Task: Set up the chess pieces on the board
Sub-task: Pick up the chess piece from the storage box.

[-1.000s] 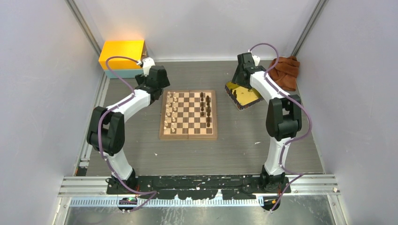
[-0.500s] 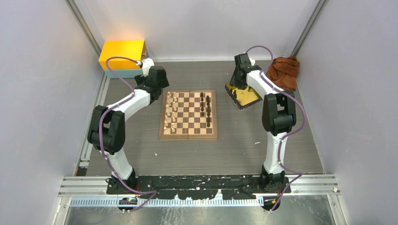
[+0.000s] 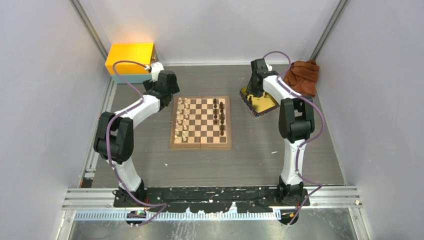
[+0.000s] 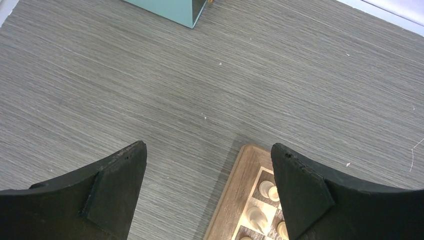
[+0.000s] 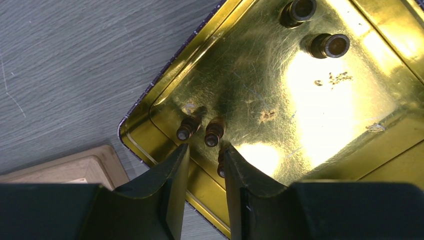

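Observation:
The board (image 3: 201,123) lies mid-table, cream chess pieces (image 3: 183,119) on its left columns and dark ones (image 3: 218,115) on its right. My left gripper (image 3: 170,96) hangs open and empty over the table by the board's far-left corner (image 4: 243,186); cream pieces (image 4: 269,190) show there. My right gripper (image 3: 251,94) is low over the yellow tray (image 3: 262,104). In the right wrist view its jaws (image 5: 205,152) stand narrowly apart with nothing between them, just short of two dark pieces (image 5: 214,131) lying in the tray (image 5: 300,100). A third piece (image 5: 220,167) is half hidden by the right finger.
Two more dark pieces (image 5: 329,45) lie deeper in the tray. A yellow-topped teal box (image 3: 130,59) stands at the back left, its corner in the left wrist view (image 4: 170,7). A brown cloth (image 3: 303,76) is bunched at the back right.
My right arm has shifted slightly sideways and settled lower over the tray's near-left corner. The left arm and the board's pieces have not moved.

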### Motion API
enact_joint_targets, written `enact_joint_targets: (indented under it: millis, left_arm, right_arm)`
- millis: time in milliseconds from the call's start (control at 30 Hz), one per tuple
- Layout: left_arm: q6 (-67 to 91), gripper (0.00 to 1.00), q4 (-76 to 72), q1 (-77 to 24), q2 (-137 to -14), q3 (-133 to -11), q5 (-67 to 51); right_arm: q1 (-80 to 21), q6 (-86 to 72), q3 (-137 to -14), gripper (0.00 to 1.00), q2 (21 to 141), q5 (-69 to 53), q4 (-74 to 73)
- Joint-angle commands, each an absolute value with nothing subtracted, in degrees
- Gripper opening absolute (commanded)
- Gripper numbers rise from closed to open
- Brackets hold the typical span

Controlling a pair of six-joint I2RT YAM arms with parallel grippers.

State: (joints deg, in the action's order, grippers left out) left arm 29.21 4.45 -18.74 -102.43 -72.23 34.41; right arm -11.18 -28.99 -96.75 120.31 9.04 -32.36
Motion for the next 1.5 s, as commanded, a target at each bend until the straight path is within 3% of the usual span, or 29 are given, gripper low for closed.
enact_joint_targets:
  millis: [0, 833, 1200, 1467]
  left_arm:
    - [28.15, 0.95, 1.53, -18.29, -102.3, -74.76, 35.07]
    - [28.21, 0.94, 1.46, -17.84, -102.83, -74.51, 34.89]
    - [28.27, 0.94, 1.32, -17.67, -103.01, -74.54, 34.72]
    - [28.81, 0.94, 1.49, -17.67, -102.42, -74.29, 34.3]
  right_arm:
    - [-10.8, -29.83, -98.11, 0.37, 120.85, 8.36, -31.52]
    - [-9.8, -29.97, -99.2, 0.32, 123.59, 6.52, -30.76]
    - [-9.18, -29.67, -100.56, 0.02, 124.04, 5.54, -31.23]
    - [-9.21, -28.42, -100.23, 0.01, 120.64, 7.4, -31.83]
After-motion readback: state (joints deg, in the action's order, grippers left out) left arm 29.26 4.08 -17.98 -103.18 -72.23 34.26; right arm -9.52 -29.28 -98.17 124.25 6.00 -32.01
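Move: The dark chess piece to be picked stands in the storage box almost directly under the right hand, about 1 cm ahead and some 4 cm below. A second dark piece stands about 2 cm to its left and 1 cm farther out, a third about 3 cm nearer the base. Two rooks stand roughly 7 and 9 cm to the hand's right, 6 and 4 cm ahead. From the left hand the target lies about 39 cm right, level, 11 cm lower. The middle piece of the near cluster is taken by its head from above: the right hand sinks almost straight down about 3 cm, tilting only slightly, with its fingers still part-open. Near the bottom they close and pinch the piece's upper end, the grip effort rising, while the hand eases half a centimetre forward. ##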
